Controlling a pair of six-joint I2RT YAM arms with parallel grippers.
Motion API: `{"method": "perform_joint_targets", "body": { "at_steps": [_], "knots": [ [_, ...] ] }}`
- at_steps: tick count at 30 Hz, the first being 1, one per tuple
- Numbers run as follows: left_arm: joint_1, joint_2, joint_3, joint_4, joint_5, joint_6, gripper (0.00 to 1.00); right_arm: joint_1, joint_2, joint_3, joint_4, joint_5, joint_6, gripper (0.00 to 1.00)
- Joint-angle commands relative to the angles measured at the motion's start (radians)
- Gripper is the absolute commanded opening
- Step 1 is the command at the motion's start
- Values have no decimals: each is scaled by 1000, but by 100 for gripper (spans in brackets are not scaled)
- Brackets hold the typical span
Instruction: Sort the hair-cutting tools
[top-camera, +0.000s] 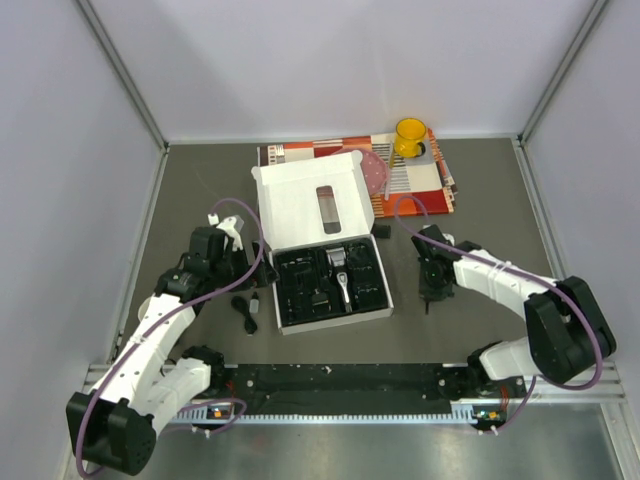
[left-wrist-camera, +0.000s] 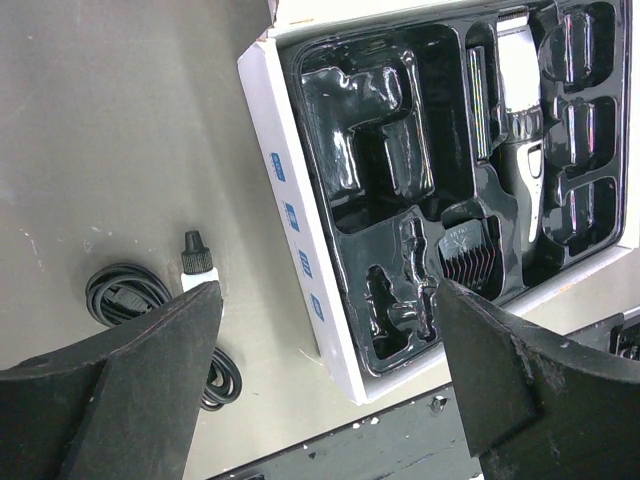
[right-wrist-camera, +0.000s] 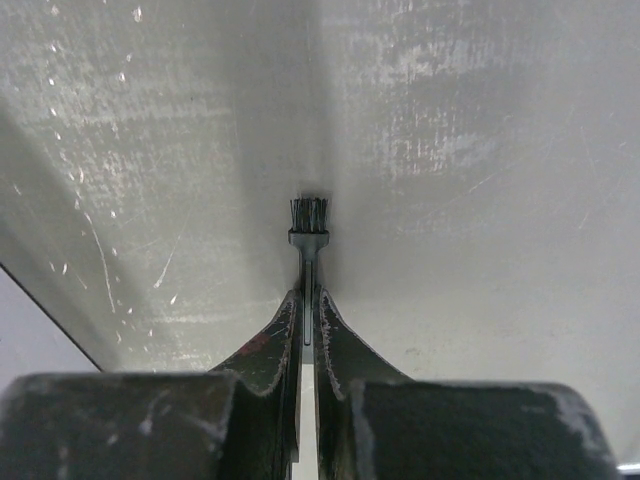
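Note:
The black-and-silver clipper (top-camera: 341, 275) (left-wrist-camera: 520, 110) lies in the black moulded tray (top-camera: 300, 300) of the white box, with a black guard comb (left-wrist-camera: 470, 258) in a pocket beside it. A coiled black cord (top-camera: 243, 308) (left-wrist-camera: 125, 295) lies on the table left of the box. My left gripper (top-camera: 222, 232) (left-wrist-camera: 328, 300) hangs open just off the back part of the box's left side, holding nothing. My right gripper (top-camera: 430, 295) (right-wrist-camera: 308, 298) is to the right of the box, down at the table, shut on the thin handle of a small black brush (right-wrist-camera: 309, 225) whose bristles stick out past the fingertips.
The box lid (top-camera: 315, 205) stands open behind the tray. A small white bottle with a black cap (left-wrist-camera: 195, 265) sits by the cord. A small black piece (top-camera: 382, 234) lies right of the box. A yellow cup (top-camera: 410, 137) stands on a patterned mat (top-camera: 420, 180) at the back.

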Motion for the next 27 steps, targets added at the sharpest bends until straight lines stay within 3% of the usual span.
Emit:
{"method": "perform_joint_targets", "body": {
  "at_steps": [1, 12, 21, 27],
  "knots": [
    [-2, -21, 16, 3, -22, 7, 93, -3, -55, 61, -52, -18, 21, 0],
    [-2, -17, 18, -3, -68, -2, 93, 55, -150, 275, -192, -2, 55, 0],
    [-2, -11, 24, -58, -217, -36, 92, 334, -58, 473, -203, 63, 221, 0],
    [-2, -3, 19, -55, -231, -47, 92, 552, 120, 630, -171, 91, 298, 0]
  ]
}}
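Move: The brush is already pinched in the right hand, down at the table. The box's tray it is taken to has its middle about 24 cm to the left and 3 cm farther out; in it the clipper lies some 22 cm left and 4 cm ahead, the comb guard 27 cm left and level. A loose black guard sits about 16 cm ahead and 11 cm left. From the left hand the tray's middle is roughly 14 cm right, 5 cm back, 11 cm below. Up first and slightly forward, then sweeping left while still rising, the right hand lifts the pinched brush off the table and carries it towards the tray, about 15 cm up and 16 cm left in all, ending high over the tray's right part. Its wrist tips the fingers forward and turns counter-clockwise as the shut fingers keep their hold. The open left hand draws about 3 cm left, away from the box, sinking slightly. ##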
